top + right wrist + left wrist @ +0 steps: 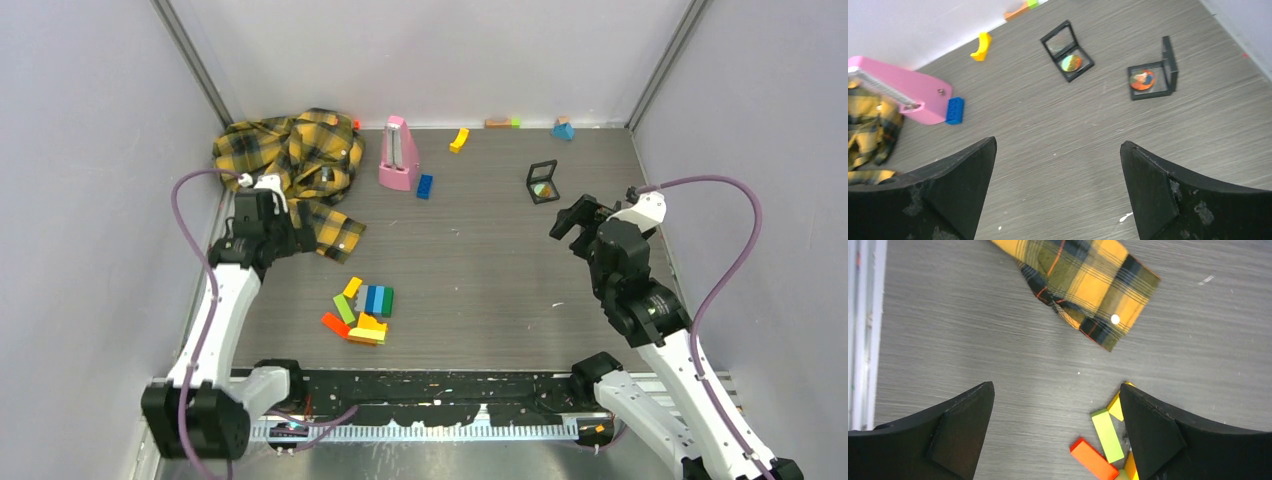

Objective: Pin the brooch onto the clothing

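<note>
The clothing (290, 160), a yellow-and-black plaid shirt, lies crumpled at the back left. Its cuff (1093, 290) with a white button shows in the left wrist view, and an edge of the clothing (868, 130) in the right wrist view. The brooch (1071, 63), round with greenish and pink-orange colours, lies in an open black case (543, 182) at the back right. My left gripper (292, 238) (1057, 386) hangs open beside the cuff, holding nothing. My right gripper (572, 222) (1058, 142) is open over bare table, short of the case.
A second black case (1153, 75) holding a round orange piece stands right of the first. A pink wedge-shaped object (398, 155) and a blue block (425, 186) sit mid-back. Coloured blocks (362, 310) lie front centre. Walls close in three sides.
</note>
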`<move>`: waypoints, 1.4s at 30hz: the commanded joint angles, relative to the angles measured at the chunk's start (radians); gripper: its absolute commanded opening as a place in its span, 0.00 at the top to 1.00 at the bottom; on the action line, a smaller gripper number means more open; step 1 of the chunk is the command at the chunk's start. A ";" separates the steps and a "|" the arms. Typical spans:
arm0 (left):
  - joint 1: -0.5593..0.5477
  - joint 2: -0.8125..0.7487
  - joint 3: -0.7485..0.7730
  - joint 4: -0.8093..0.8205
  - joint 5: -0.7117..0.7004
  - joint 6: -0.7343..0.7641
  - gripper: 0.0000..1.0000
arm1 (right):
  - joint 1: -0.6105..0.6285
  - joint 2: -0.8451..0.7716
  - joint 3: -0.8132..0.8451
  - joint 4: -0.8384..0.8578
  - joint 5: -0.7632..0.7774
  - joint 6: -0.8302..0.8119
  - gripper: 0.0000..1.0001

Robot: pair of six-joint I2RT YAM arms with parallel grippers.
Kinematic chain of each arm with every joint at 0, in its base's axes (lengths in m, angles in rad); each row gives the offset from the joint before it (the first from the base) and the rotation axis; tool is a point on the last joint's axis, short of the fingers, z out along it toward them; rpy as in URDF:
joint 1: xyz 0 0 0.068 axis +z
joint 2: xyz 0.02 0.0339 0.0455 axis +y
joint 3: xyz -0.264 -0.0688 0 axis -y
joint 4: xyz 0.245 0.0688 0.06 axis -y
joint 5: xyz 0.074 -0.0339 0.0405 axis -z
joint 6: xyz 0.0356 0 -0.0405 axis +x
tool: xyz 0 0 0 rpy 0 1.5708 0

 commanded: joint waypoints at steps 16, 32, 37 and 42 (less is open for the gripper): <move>0.183 0.760 0.321 0.274 0.149 -0.291 0.01 | 0.002 -0.011 0.027 -0.102 -0.313 0.064 0.00; 0.184 0.948 0.452 0.226 0.146 -0.137 0.98 | 0.002 0.035 0.018 -0.173 -0.383 0.053 0.01; 0.182 0.767 0.392 0.270 0.236 -0.159 1.00 | 0.002 0.034 0.019 -0.192 -0.410 0.049 0.01; 0.137 0.513 0.445 0.197 0.439 -0.180 1.00 | 0.001 0.053 0.027 -0.156 -0.553 0.019 0.04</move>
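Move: The spot of clothing where the sleeve meets the bundle lies about 16 cm ahead of the left hand, 3 cm left and 15 cm below. The sleeve's loose end is some 8 cm ahead and 7 cm right, the pink metronome 20 cm ahead and 20 cm right, and the toy blocks 11 cm back and 14 cm right. From the right hand that clothing spot is roughly 18 cm ahead and 59 cm left, 23 cm below. The left fingers shut on the clothing at the inner part of the sleeve and pinch it. To get there the open hand swoops about 16 cm forward and 14 cm down, slightly left, tipping and turning some 20 degrees; once shut, it lifts about 7 cm, drifting right. The empty right hand stays open and swings 7 cm left, sinking 5 cm and backing 3, tipping down and turning counter-clockwise. ##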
